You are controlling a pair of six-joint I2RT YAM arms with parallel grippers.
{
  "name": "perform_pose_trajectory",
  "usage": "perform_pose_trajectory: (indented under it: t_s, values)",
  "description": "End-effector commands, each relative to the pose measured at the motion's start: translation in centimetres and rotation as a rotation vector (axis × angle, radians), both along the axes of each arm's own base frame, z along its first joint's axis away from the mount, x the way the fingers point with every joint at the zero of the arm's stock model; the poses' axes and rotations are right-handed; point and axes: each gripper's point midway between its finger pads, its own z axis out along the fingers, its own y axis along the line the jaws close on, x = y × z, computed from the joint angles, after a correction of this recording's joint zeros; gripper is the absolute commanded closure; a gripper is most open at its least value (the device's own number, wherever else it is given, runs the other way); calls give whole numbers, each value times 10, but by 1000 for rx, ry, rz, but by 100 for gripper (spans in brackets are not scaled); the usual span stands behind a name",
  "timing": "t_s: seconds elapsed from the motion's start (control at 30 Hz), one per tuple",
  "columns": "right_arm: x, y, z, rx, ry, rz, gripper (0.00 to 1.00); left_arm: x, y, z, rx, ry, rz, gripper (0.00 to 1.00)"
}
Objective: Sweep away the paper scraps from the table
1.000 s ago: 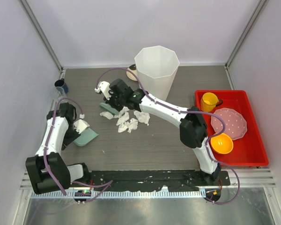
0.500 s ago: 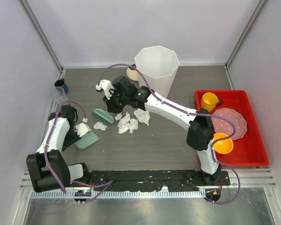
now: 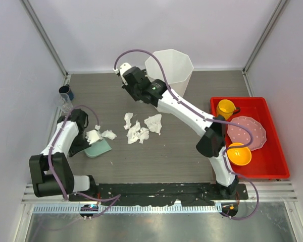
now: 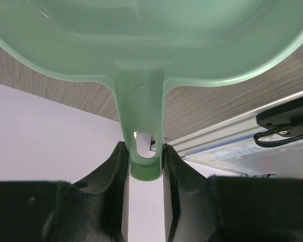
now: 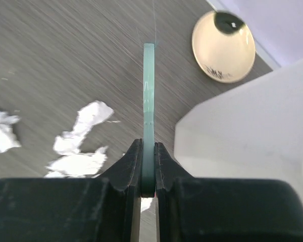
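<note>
Several white paper scraps [image 3: 139, 132] lie in a loose cluster mid-table [image 3: 166, 156]; they also show in the right wrist view [image 5: 86, 118]. One scrap [image 3: 109, 134] rests at the mouth of the green dustpan [image 3: 100, 149]. My left gripper [image 3: 85, 145] is shut on the dustpan's handle [image 4: 141, 116], both pads [image 4: 167, 166] pressing its sides. My right gripper [image 3: 133, 85] hovers beside the white bin, behind the cluster. It is shut on a thin green sweeper blade [image 5: 149, 101], seen edge-on.
The tall white faceted bin [image 3: 169, 70] stands at the back, close to my right gripper. A beige disc [image 5: 223, 46] lies beside it. The red tray [image 3: 272, 169] at right holds a yellow cup [image 3: 225, 108], pink plate [image 3: 247, 132] and orange bowl [image 3: 239, 154]. A dark cup [image 3: 65, 92] sits far left.
My right gripper pushed a scrap left toward the dustpan, then lifted and drew back toward the bin with the sweeper. The left arm shifted the dustpan slightly right.
</note>
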Motion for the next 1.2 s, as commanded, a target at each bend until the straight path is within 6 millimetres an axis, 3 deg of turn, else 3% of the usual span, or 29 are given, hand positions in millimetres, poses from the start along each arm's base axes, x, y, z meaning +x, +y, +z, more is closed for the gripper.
perform_pose_trajectory:
  t_s: [0.0, 0.07, 0.23, 0.47, 0.57, 0.7, 0.77, 0.93, 1.1, 1.17]
  values:
    - [11, -15, -44, -167, 60, -83, 99, 20, -4, 6, 3, -34, -20, 100]
    - [6, 1, -63, -153, 120, -18, 99, 25, -6, 5, 3, -35, -30, 100]
    - [-10, 37, -74, -30, 205, 86, 99, 31, -14, 3, -8, -42, -40, 100]
    - [-39, 79, -62, 111, 259, 213, 99, 39, -20, -3, -40, -54, -11, 100]
    - [-63, 101, -57, 236, 376, 284, 99, 42, -26, -7, -68, -49, 19, 100]
    - [-84, 121, -33, 387, 452, 358, 99, 43, -32, -14, -106, -39, 40, 100]
    - [-90, 124, -18, 446, 463, 370, 99, 42, -40, -15, -149, -41, 45, 100]
    - [-74, 115, 16, 479, 336, 318, 99, 41, -62, -14, -274, -52, 61, 100]
    - [-49, 72, 51, 405, 148, 155, 99, 41, -54, -18, -230, -71, 47, 100]
    - [-44, 58, 56, 372, 106, 115, 99, 43, -52, -19, -221, -81, 44, 100]
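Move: The right hand holds the brush about 26 cm above the table. The long scrap lies some 7 cm back and 8 cm left of it, the left scrap 14 back and 17 left, the paired scraps 13 back and 3 left, and the large scrap 8 back and 5 right. From the left hand, holding the dustpan low, the left scrap is about 8 cm ahead and 18 right, and the long scrap 15 ahead and 28 right. Down about 11 cm beyond the long scrap goes the right hand, then some 12 cm left and 8 back in a sweep towards the dustpan, the brush tipping down and rolling, before it lifts about 5 cm and starts back. The left hand slides the dustpan forward, then right and slightly down to meet the scraps, its fingers swinging about 10 degrees nearer vertical. Both keep their grips. ##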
